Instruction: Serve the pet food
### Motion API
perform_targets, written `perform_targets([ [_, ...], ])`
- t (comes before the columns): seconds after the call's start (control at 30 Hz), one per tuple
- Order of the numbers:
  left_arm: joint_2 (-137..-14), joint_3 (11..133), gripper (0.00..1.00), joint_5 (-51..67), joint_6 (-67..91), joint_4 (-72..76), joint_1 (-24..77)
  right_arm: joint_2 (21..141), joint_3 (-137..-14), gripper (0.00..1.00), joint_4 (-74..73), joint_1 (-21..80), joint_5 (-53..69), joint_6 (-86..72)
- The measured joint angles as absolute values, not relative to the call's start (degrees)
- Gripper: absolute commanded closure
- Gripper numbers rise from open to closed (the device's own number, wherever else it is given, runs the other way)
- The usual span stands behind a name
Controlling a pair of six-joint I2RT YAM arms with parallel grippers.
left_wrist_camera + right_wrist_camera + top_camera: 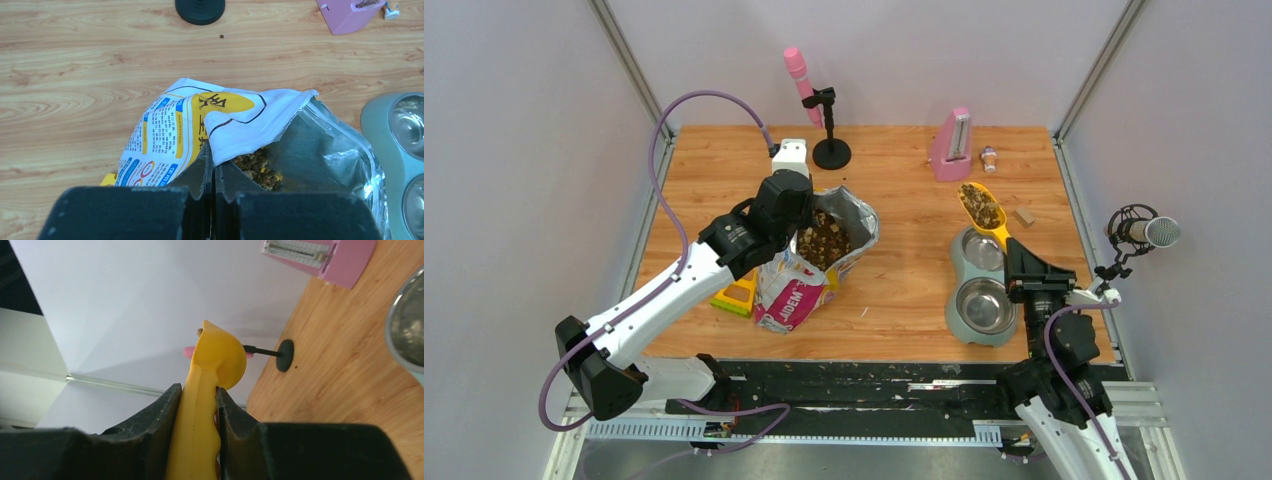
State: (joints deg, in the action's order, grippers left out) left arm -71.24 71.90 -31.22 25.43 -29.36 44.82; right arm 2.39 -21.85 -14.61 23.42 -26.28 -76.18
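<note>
Pet food [825,240] fills the open printed bag [799,285] left of centre. My left gripper [798,214] is shut on the bag's far rim. In the left wrist view the fingertips pinch the white rim of the bag [175,125] at my left gripper [214,159], with pet food [257,167] just inside. My right gripper [1012,247] is shut on the handle of a yellow scoop [984,208] heaped with kibble, held above the far end of the grey double bowl [954,300]. The right wrist view shows the scoop [212,360] edge-on between the jaws of my right gripper [198,390].
A pink metronome [951,146], a small bottle [989,157] and a black stand [831,152] with a pink microphone stand at the back. A small block [1024,216] lies right of the scoop. A yellow object [736,295] sits under the bag's left side. Another microphone [1146,232] hangs at the right.
</note>
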Motion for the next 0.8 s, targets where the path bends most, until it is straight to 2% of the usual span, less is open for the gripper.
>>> perform_targets([
  [0.8, -71.0, 71.4, 1.0, -31.9, 24.6, -28.7, 44.8, 1.8, -22.0, 1.0, -36.2, 23.4, -38.2, -76.2],
])
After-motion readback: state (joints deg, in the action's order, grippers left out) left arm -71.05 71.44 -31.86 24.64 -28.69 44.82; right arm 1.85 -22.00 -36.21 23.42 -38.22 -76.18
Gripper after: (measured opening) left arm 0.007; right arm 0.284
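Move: The right hand, gripping the loaded yellow scoop pointed forward, has the far steel bowl of the pet feeder about 10 cm ahead, 2 cm to its left and some 24 cm below. The near bowl lies about 13 cm closer in than the far one. A small wooden block lies 20 cm ahead and 10 cm right of the hand. From the left hand, the far bowl is level with it, about 40 cm to the right and 25 cm below. Down by some 9 cm and about 4 cm to its right, the right hand lowers the filled scoop towards the far bowl, hardly changing its reach. The wrist tips the scoop's head down by some 20 degrees and swings slightly clockwise, while the fingers keep their hold on the handle. ##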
